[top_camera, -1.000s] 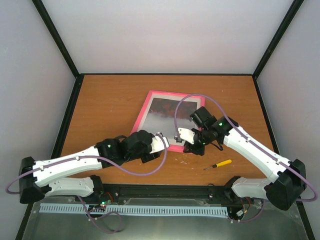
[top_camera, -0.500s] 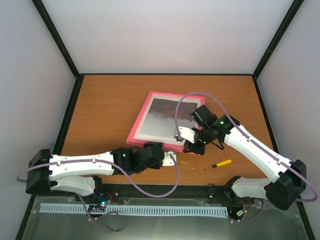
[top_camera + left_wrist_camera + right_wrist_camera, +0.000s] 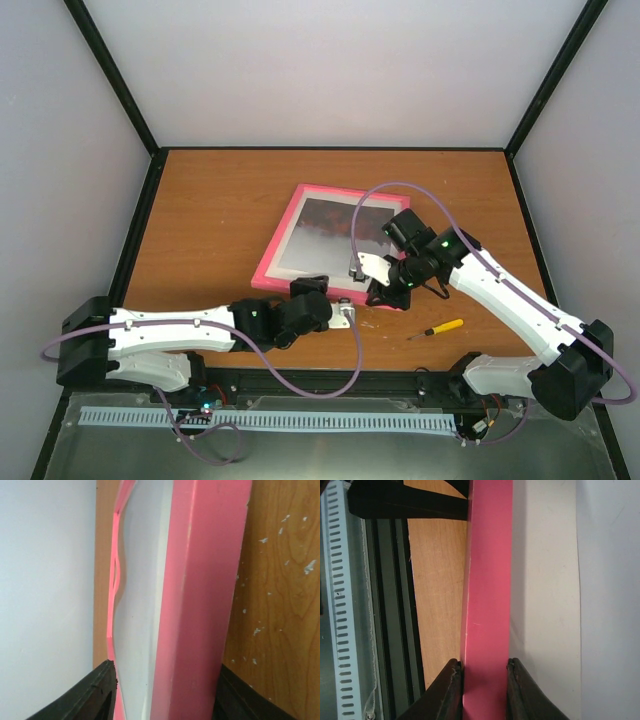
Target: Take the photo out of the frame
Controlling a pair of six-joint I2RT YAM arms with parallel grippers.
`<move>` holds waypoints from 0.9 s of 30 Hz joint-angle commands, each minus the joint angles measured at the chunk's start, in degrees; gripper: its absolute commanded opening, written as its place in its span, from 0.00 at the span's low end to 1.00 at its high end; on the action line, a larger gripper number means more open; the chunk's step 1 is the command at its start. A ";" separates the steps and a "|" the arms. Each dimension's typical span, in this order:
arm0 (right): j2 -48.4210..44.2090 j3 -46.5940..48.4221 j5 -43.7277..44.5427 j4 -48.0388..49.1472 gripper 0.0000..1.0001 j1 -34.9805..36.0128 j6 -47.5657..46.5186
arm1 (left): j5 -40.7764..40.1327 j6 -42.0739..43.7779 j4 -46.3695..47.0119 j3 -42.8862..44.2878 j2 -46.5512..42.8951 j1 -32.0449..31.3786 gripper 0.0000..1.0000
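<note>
The frame (image 3: 272, 250), thin and bright pink, is held tilted face up, its near edge raised off the table. The photo (image 3: 315, 235) shows inside it as a dark grey picture. My right gripper (image 3: 372, 290) is shut on the frame's near right rim. In the right wrist view both fingers press the pink rim (image 3: 487, 580) at my right gripper (image 3: 485, 667). My left gripper (image 3: 345, 312) sits at the frame's near edge. In the left wrist view my left gripper (image 3: 167, 672) is open, with one jaw on either side of the thick pink edge (image 3: 200, 605). The pale front pane (image 3: 140, 605) shows beside it.
A yellow-handled screwdriver (image 3: 440, 328) lies on the wooden table (image 3: 200, 220) near the right arm. A black rail (image 3: 330, 380) and a white perforated strip (image 3: 260, 420) run along the near edge. Pale walls with black corner posts (image 3: 110, 75) enclose the table.
My left arm shifted a little and turned its gripper, which stayed at the frame's near edge. Its jaws narrowed a little. The right arm and frame held still.
</note>
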 commanded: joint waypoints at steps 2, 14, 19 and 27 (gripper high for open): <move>-1.39 3.55 -3.80 2.62 0.03 -0.18 -0.93 | -5.11 6.43 5.44 -0.44 0.55 -0.79 0.44; -3.44 7.97 -2.40 0.92 0.37 -0.27 2.65 | 0.36 2.20 -2.06 7.71 -2.31 -0.78 0.11; -6.67 10.62 0.27 0.81 0.63 -0.57 2.99 | 2.54 -0.71 -10.45 15.07 -2.58 -0.70 0.05; -4.83 27.61 -6.57 -7.03 0.67 -9.01 -0.02 | 4.03 -4.90 -20.81 26.20 -0.40 -0.56 0.01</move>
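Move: The pink frame's near rail, raised clear of the table, already passes between the left hand's open fingers, practically at the hand point. The right hand pinches that rail about 15 cm to the right of and 2 cm nearer than the left hand. From the left hand, the photo's middle lies roughly 17 cm ahead, 4 cm right and 6 cm lower. The yellow screwdriver is some 15 cm right, 9 cm back and 11 cm below the right hand. Pinching the near rail about midway along, the left fingers close almost in place, and that hand then carries the rail up about 8 cm, drifting slightly right. As the lift starts, the right hand, still holding the rail, opens and comes free, rising some 15 cm and slightly forward while its wrist tips the fingers up and outward. ##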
